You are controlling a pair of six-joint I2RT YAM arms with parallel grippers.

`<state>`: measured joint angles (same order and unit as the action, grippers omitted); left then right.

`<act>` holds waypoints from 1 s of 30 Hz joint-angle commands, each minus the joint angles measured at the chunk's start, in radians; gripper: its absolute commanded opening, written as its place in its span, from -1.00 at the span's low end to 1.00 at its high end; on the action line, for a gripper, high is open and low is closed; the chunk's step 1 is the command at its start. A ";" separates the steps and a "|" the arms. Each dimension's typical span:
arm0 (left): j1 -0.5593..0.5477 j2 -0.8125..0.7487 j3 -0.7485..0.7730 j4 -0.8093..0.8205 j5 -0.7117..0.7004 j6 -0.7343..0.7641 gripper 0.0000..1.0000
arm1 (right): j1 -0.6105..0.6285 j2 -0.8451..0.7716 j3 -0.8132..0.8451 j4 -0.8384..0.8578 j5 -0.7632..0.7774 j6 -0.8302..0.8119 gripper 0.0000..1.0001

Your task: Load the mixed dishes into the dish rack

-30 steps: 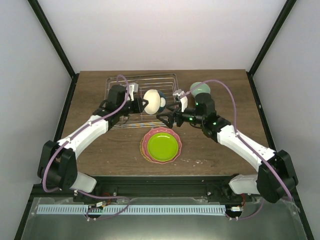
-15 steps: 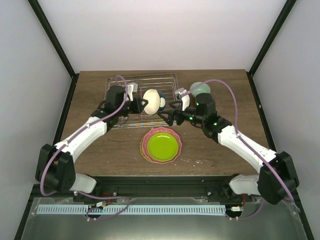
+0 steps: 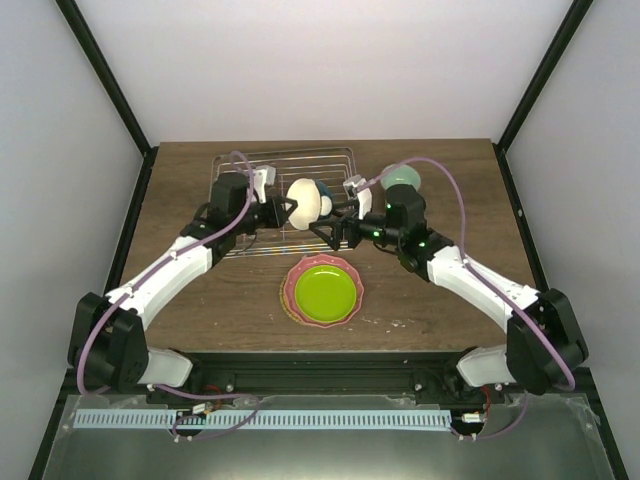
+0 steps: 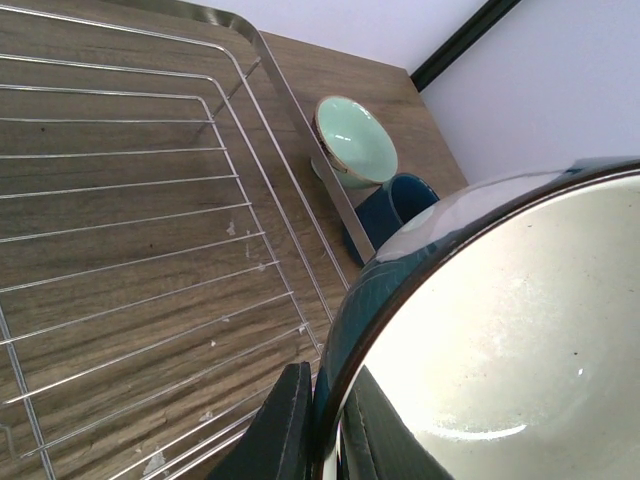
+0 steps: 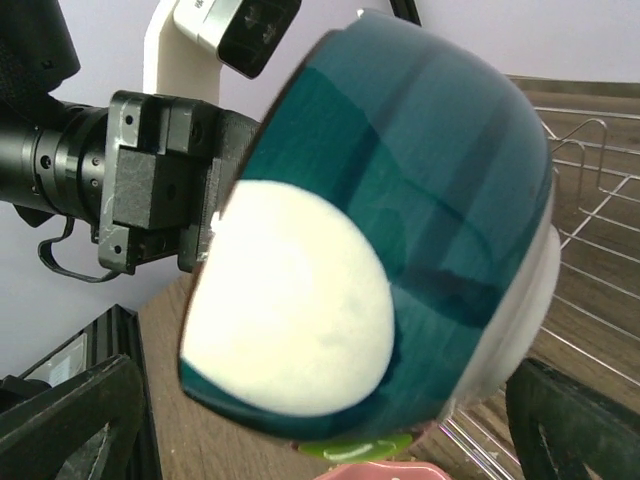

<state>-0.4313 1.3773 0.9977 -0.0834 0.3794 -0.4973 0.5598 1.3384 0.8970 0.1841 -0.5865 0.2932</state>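
Note:
My left gripper [image 3: 288, 208] is shut on the rim of the cream bowl [image 3: 304, 202], which is cream inside and teal outside, and holds it tilted above the right part of the dish rack [image 3: 280, 160]. In the left wrist view one finger [image 4: 285, 430] sits outside the bowl [image 4: 500, 330] and one inside. My right gripper [image 3: 330, 232] is open just right of the bowl, its fingers [image 5: 70, 420] spread wide around the bowl [image 5: 400, 200] without touching it. The lime-green plate [image 3: 325, 290] lies on the pink plate [image 3: 290, 290] in front of the rack. The mint bowl [image 3: 402, 178] and the dark blue mug [image 4: 390, 205] stand right of the rack.
The rack's wire floor [image 4: 200, 180] shows no dishes in the left wrist view. The mint bowl [image 4: 355, 140] leans by the rack's right rim with the mug beside it. Bare wooden table [image 3: 200, 300] lies left of the plates.
My right gripper has barely moved, still close to the cream bowl. The left gripper still holds the bowl in nearly the same place.

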 commanded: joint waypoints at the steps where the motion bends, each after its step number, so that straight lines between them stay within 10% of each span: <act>1: -0.012 -0.007 0.003 0.104 0.028 -0.020 -1.00 | 0.001 0.034 0.042 0.069 -0.043 0.039 1.00; 10: -0.026 0.004 0.004 0.112 0.015 -0.020 -1.00 | 0.002 0.033 0.036 0.079 -0.001 0.037 0.96; 16: -0.029 0.018 0.000 0.115 -0.002 -0.021 -1.00 | 0.002 0.023 0.029 0.095 0.001 0.031 0.46; 24: -0.032 0.039 -0.002 0.123 -0.003 -0.025 -1.00 | 0.002 0.034 0.032 0.111 -0.001 0.019 0.35; 30: -0.028 0.069 -0.007 0.119 -0.014 -0.027 -0.25 | 0.003 0.039 0.040 0.107 0.038 0.000 0.35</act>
<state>-0.4587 1.4174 0.9958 0.0029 0.3630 -0.5156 0.5594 1.3838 0.9016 0.2310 -0.5636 0.3317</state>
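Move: The teal bowl hangs in the air with its rim in the left fingers, its middle about 5 cm to the right of that hand and level with it. From the right hand, whose wide-open fingers bracket it, it lies about 2 cm ahead and 4 cm to the left, a touch higher. The rack's middle is roughly 12 cm ahead of the right hand, 10 left and 20 below; the plate stack some 10 cm back and 24 below; the mint bowl 18 ahead, 15 right and 22 below. The teal bowl is passed across in mid-air: the left hand, still pinching its rim, eases about 1.5 cm rightward towards the right hand. The right hand edges about 1 cm forward and slightly down, then closes about a quarter of its opening until its fingers stop on the bowl's two sides. With that grip kept, the left fingers open a little around the rim at the very end. ##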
